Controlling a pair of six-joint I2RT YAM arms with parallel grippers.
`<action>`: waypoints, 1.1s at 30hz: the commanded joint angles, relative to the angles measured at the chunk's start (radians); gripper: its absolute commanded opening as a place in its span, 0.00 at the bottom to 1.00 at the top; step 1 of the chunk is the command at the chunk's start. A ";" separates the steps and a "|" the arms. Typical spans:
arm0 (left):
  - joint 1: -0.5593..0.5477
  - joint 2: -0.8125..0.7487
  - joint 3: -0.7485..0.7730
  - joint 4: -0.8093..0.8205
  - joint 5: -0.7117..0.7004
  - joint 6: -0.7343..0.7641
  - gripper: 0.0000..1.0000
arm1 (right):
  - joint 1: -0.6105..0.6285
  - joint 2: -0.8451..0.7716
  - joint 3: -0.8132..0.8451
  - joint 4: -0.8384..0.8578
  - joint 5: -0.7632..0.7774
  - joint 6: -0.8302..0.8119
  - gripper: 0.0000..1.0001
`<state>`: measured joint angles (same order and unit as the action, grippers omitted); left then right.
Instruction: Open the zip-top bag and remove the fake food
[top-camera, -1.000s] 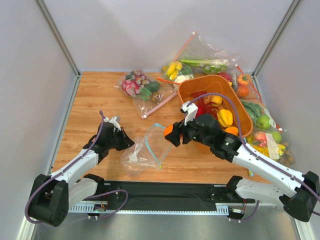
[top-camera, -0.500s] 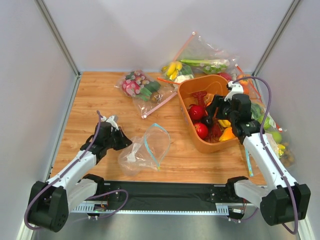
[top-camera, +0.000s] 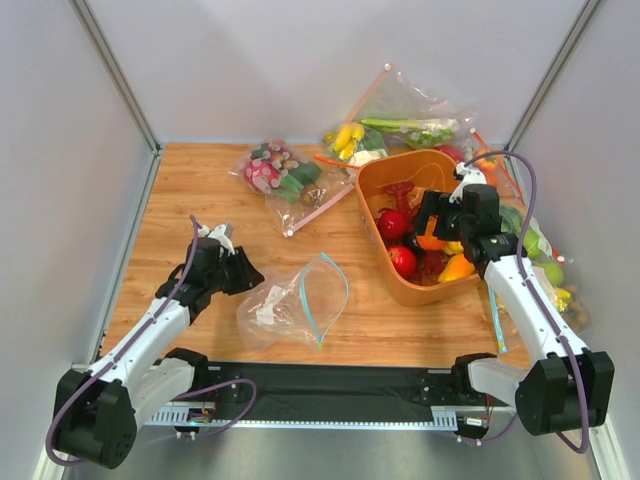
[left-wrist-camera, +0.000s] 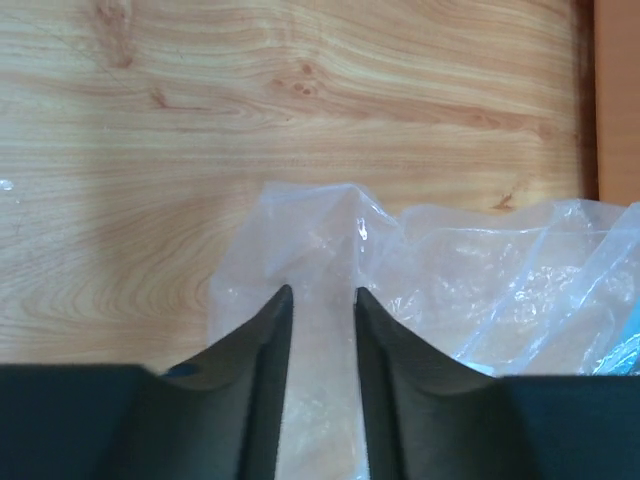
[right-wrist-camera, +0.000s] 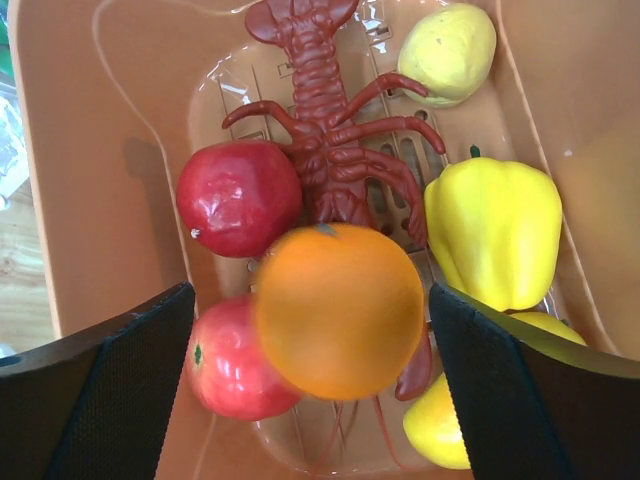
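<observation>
The zip-top bag (top-camera: 290, 300) lies flat on the table with its teal-blue zip strip (top-camera: 337, 290) open and its white label (top-camera: 266, 316) showing; I see no fruit in it. My left gripper (top-camera: 243, 272) has let go of its left end. In the left wrist view the fingers (left-wrist-camera: 320, 292) are nearly closed with clear plastic (left-wrist-camera: 450, 270) lying beyond them. My right gripper (top-camera: 437, 222) hangs open over the orange bin (top-camera: 385, 175). The orange fruit (right-wrist-camera: 338, 310) is blurred between the wide-apart fingers, touching neither. Two red fruits (right-wrist-camera: 238, 197) (right-wrist-camera: 232, 358) lie in the bin below it.
The bin (right-wrist-camera: 100, 200) also holds a red toy lobster (right-wrist-camera: 320, 90), a yellow pepper (right-wrist-camera: 492, 230) and a lemon (right-wrist-camera: 448, 52). Other filled bags lie at the back (top-camera: 285, 175) (top-camera: 400, 125) and along the right edge (top-camera: 530, 260).
My right arm swung from the bag's mouth to above the bin with the orange fruit, and its jaws are now open and the fruit loose. My left gripper drew slightly left; the bag lies flatter.
</observation>
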<state>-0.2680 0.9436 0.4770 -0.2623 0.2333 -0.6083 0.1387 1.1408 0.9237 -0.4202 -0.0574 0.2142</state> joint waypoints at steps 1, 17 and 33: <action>0.004 -0.023 0.049 -0.029 -0.014 0.019 0.41 | -0.005 0.004 0.055 -0.018 -0.007 -0.001 1.00; 0.004 -0.175 0.254 -0.311 -0.153 0.153 0.99 | -0.004 -0.110 0.132 -0.118 0.014 -0.022 1.00; 0.004 -0.273 0.640 -0.566 -0.357 0.298 0.99 | -0.004 -0.273 0.125 -0.103 -0.076 -0.030 1.00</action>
<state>-0.2676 0.6670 1.0634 -0.7528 -0.0647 -0.3679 0.1379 0.8845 1.0157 -0.5400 -0.1131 0.2058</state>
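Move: The emptied bag lies just under the left fingertips, its middle about 7 cm to the right, 4 cm back and 5 cm below; a bag of spotted fruit is some 20 cm ahead and 6 cm right. The orange, already free, is about 5 cm below the right hand, 2 cm back, 1 cm right. Beneath, some 10 cm down, are the pomegranate 5 cm left and 2 cm ahead, and the red apple 4 cm left and 5 cm back. The bag comes free as the left fingers go on parting to wide open; the left hand rises, slowly then fast, some 22 cm, drifting left off the bag, its fingertips tilting up about 30 degrees. The orange is left to the basket: the right hand, already wide open, waits briefly, then lifts about 10 cm and draws back 4 cm. ##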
